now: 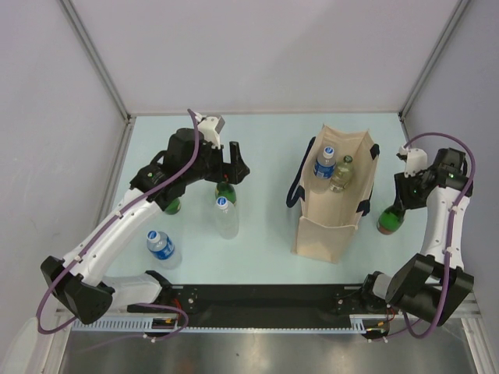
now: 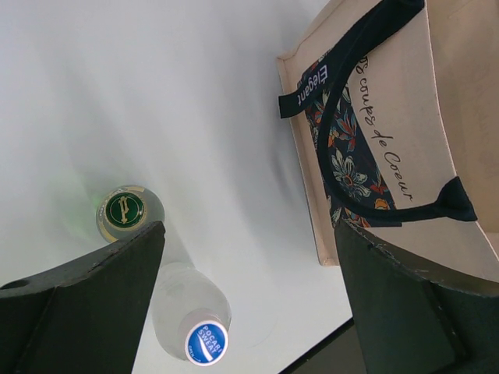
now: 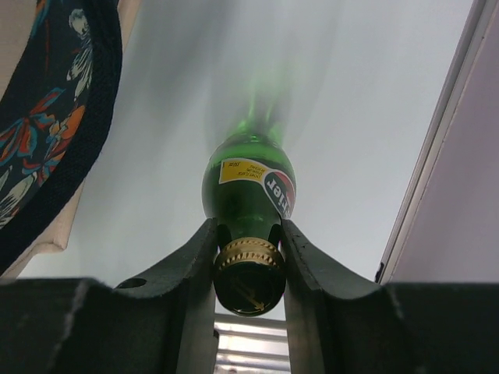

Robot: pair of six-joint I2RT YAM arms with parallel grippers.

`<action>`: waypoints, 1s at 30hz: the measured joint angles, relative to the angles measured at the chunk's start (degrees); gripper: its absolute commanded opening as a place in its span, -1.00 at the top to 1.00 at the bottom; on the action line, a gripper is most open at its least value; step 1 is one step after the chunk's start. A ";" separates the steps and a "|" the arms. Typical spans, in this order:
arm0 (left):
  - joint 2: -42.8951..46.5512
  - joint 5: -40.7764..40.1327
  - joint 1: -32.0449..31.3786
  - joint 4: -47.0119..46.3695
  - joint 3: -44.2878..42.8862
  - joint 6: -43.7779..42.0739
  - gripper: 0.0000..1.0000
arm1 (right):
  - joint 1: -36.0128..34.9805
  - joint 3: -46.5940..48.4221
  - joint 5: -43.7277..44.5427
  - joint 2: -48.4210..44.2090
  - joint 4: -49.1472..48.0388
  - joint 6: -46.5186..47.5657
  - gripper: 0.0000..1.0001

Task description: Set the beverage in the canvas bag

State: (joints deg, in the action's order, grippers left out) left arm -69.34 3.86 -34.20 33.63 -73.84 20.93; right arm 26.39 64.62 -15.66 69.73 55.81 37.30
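The beige canvas bag [image 1: 331,210] with navy handles stands upright right of centre, with two clear bottles [image 1: 325,162] showing inside it. To its right is a green glass bottle [image 1: 390,220] with a gold-banded cap. My right gripper [image 3: 248,227] is shut on the neck of this green bottle [image 3: 249,187], just under the cap. In the right wrist view the bag's edge [image 3: 47,226] is at the left. My left gripper [image 1: 226,165] hangs open over the left-hand bottles, nothing between its fingers [image 2: 117,280].
On the left stand a green bottle [image 1: 225,191] and a clear blue-capped bottle [image 1: 226,216]. Another green bottle [image 1: 171,206] and another clear one [image 1: 161,247] stand nearer the left arm. The enclosure's frame post [image 3: 437,156] runs close on the right.
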 measured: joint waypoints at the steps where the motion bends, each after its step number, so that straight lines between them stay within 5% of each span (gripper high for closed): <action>1: 0.00 0.00 0.00 0.00 0.00 -0.02 -0.91 | -0.02 0.39 0.00 -0.07 0.55 -0.02 1.00; 12: 0.00 0.00 0.00 -0.02 0.00 -0.50 -0.91 | -0.44 20.33 -0.09 -0.02 8.96 0.48 1.00; 22: 1.09 -0.17 0.04 -0.96 1.05 -1.01 -0.92 | -3.23 51.08 -0.61 9.38 18.73 0.44 1.00; 30: 1.86 -0.22 0.04 -2.34 2.89 -1.53 -0.92 | -14.03 71.97 0.74 17.51 23.15 -1.36 1.00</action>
State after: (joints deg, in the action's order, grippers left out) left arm -67.48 3.64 -34.15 31.29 -70.96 19.40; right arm 12.36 136.59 -14.92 87.24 78.96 35.94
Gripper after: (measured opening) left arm 0.958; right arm 0.371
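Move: The right hand already has the upright green bottle shut in its fingers by the neck. The canvas bag's middle lies about 18 cm to this hand's left, 4 cm farther out and some 5 cm lower. Inside it the blue-label bottle stands about 11 cm ahead and 19 cm left, the clear bottle 10 cm ahead and 14 cm left, both 7 cm lower. From the idle left hand the bag is 23 cm right, level fore-and-aft, 17 cm below. Straight up at first, fast, the right hand hoists the green bottle off the table by its neck, nearly 30 cm in all, drifting forward about 7 cm and only near the end swinging left. The wrist tips up some 30 degrees, so the fingers point more forward, and turns slightly counter-clockwise; the grip stays shut on the neck. ##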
